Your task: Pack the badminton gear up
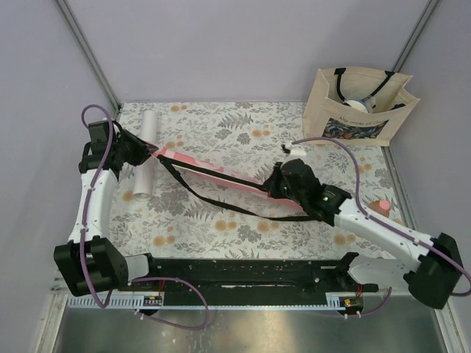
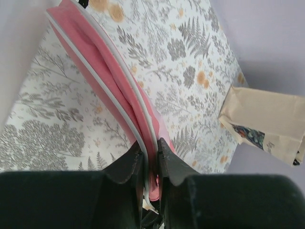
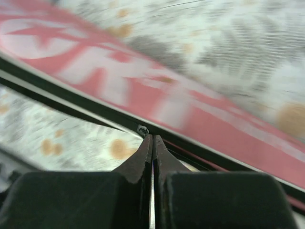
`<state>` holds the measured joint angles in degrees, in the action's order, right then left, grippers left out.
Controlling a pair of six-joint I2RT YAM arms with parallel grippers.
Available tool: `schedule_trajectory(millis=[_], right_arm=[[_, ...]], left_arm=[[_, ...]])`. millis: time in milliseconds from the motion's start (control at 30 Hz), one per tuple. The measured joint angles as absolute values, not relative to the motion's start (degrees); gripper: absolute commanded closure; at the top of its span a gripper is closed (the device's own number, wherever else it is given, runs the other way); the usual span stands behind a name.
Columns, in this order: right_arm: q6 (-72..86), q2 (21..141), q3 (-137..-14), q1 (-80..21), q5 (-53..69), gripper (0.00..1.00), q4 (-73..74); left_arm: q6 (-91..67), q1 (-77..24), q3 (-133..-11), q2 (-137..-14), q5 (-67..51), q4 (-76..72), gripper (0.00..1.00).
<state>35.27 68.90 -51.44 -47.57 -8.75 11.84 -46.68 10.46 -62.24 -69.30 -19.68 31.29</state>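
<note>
The long pink racket cover (image 1: 213,170) lies slantwise across the flowered table, its black strap (image 1: 221,207) looped out toward the near side. My left gripper (image 1: 147,152) is shut on the cover's left end. Pink and white layers (image 2: 109,71) run up from between the jaws of this gripper (image 2: 150,143). My right gripper (image 1: 276,184) sits at the cover's right part. In the right wrist view its jaws (image 3: 152,136) are pressed together at the small metal zipper pull (image 3: 142,130) on the cover's black edge. The white tube (image 1: 145,158) lies next to the left gripper.
A beige tote bag (image 1: 353,110) stands open at the back right; it also shows in the left wrist view (image 2: 267,119). A small peach bottle (image 1: 380,207) stands by the right forearm. A purple cable (image 1: 346,158) arcs over the table's right side.
</note>
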Motion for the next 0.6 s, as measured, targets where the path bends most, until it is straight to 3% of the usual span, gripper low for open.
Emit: schedule_trajectory(millis=[233,433,600], right_arm=[[34.74,54.24,-42.09,-36.18,-23.55,1.0,24.82],[35.14,50.0,-34.39,-20.12,-24.1,1.0,25.54],[35.46,53.89,-32.93,-12.99,-19.53,1.0,23.7]], left_arm=[[-42.94,14.37,-68.49,-75.5,-19.2,34.76,1.0],[-40.53,15.64,-72.99,-79.29,-18.68,38.94,1.0],[-38.5,16.23,-77.78,-83.22,-18.55,42.02,1.0]])
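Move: Off to the right of the right hand, which already pinches the zipper slider, lies the red racket bag's right end, about 22 cm over, some 4 cm nearer the base and 12 cm lower. The tote bag stands some 25 cm ahead and 37 cm right, the orange-capped bottle 42 cm right and 5 cm back. From the left hand, already gripping the bag near its left end, that right end is roughly 55 cm right and 18 cm back; the white tube is 7 cm left, 3 cm back, well below. Dragging the pinched zipper slider quickly along the bag, the right hand sweeps about 25 cm to its right and sinks some 9 cm towards the bag's right end, turning roughly 45 degrees clockwise and slowing at the finish. The left hand keeps its grip and draws the other end left and a little forward, about 6 cm, against that pull. ##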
